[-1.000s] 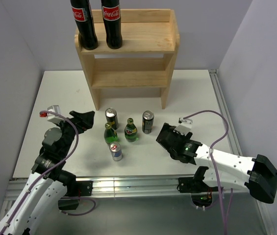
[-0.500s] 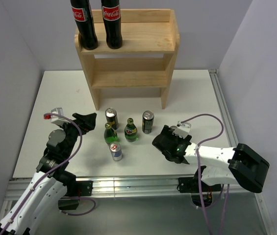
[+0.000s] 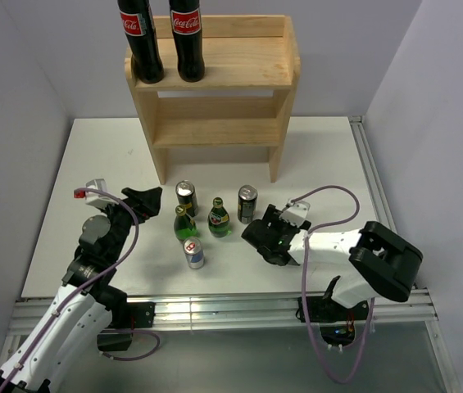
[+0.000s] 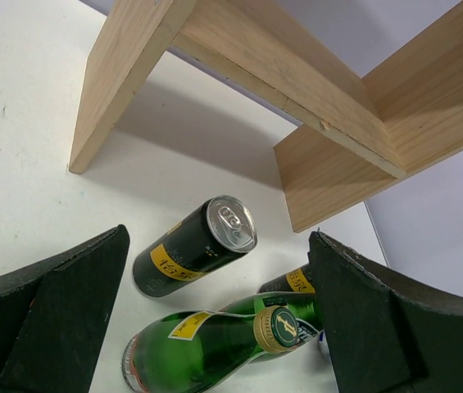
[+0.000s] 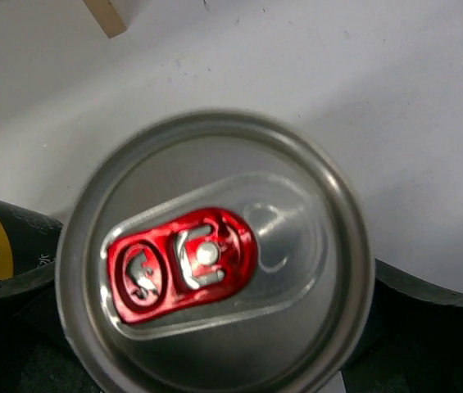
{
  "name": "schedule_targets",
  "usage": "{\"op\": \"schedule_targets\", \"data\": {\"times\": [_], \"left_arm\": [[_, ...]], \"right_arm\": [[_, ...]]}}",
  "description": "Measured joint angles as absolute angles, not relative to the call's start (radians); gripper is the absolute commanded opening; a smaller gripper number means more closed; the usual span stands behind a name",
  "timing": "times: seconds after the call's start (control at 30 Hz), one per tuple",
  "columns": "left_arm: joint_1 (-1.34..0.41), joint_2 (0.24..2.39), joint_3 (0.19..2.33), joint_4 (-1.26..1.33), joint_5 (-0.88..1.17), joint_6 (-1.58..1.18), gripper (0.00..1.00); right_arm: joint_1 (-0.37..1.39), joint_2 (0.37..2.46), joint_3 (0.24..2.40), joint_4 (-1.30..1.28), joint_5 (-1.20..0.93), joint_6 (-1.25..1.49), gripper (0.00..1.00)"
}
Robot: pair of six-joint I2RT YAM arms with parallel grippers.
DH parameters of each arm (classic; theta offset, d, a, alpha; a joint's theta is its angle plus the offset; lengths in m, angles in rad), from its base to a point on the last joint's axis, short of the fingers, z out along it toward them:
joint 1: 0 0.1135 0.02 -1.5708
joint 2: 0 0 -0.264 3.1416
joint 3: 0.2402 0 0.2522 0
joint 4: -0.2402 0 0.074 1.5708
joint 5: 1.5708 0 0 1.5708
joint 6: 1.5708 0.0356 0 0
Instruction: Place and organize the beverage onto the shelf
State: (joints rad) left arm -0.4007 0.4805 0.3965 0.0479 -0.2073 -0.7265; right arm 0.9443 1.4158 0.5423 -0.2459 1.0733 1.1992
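Observation:
The wooden shelf (image 3: 215, 78) stands at the back with two cola bottles (image 3: 165, 41) on its top tier. On the table stand two black cans (image 3: 185, 196) (image 3: 247, 203), two green bottles (image 3: 184, 223) (image 3: 219, 218) and a silver can (image 3: 194, 254). My left gripper (image 3: 145, 199) (image 4: 215, 315) is open, left of the group, with a green bottle (image 4: 206, 348) and a black can (image 4: 194, 246) ahead of it. My right gripper (image 3: 257, 236) (image 5: 223, 319) straddles a silver can with a red tab (image 5: 215, 262). That lid hides whether the fingers (image 5: 436, 307) touch it.
The shelf's lower tier (image 3: 215, 131) is bare. The shelf legs (image 3: 275, 168) stand just behind the cans. Grey walls close in the table (image 3: 329, 155) on three sides, and a metal rail (image 3: 374, 188) runs along its right edge.
My right gripper has slid left toward the cans and its jaws have narrowed. The left gripper has edged slightly toward the bottles and stays open.

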Motion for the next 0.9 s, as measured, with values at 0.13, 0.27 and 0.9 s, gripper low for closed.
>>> {"op": "schedule_targets", "data": {"times": [0.13, 0.27, 0.9], "left_arm": [[-0.401, 0.472, 0.397, 0.048, -0.207, -0.727, 0.98], [-0.401, 0.469, 0.397, 0.049, -0.207, -0.727, 0.98], [-0.401, 0.482, 0.397, 0.049, -0.21, -0.727, 0.98]], "right_arm": [[0.943, 1.467, 0.544, -0.241, 1.077, 1.218, 0.74], [0.936, 1.5, 0.545, -0.244, 1.089, 1.234, 0.61], [1.02, 1.4, 0.764, -0.468, 1.072, 1.19, 0.0]]}}
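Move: The silver can with the red tab stands almost between the right hand's open fingers, its middle about 1 cm to the right and 1 cm below. From that hand, the black can is some 12 cm left and 7 cm ahead, the nearer green bottle about 19 cm left and 3 cm ahead, both about level in height; the shelf's right front foot is roughly 19 cm ahead and 4 cm left, 6 cm below. From the left hand, the silver can is about 35 cm right, level with it ahead, some 19 cm below. Sink the right gripper about 1.5 cm around the silver can while closing the fingers until they pinch its sides, and hold there briefly. Then lift it straight off the table, some 7 cm up from that low point, and carry it about 5 cm left towards the black can as it rises, turning slightly counter-clockwise and keeping the grip. ##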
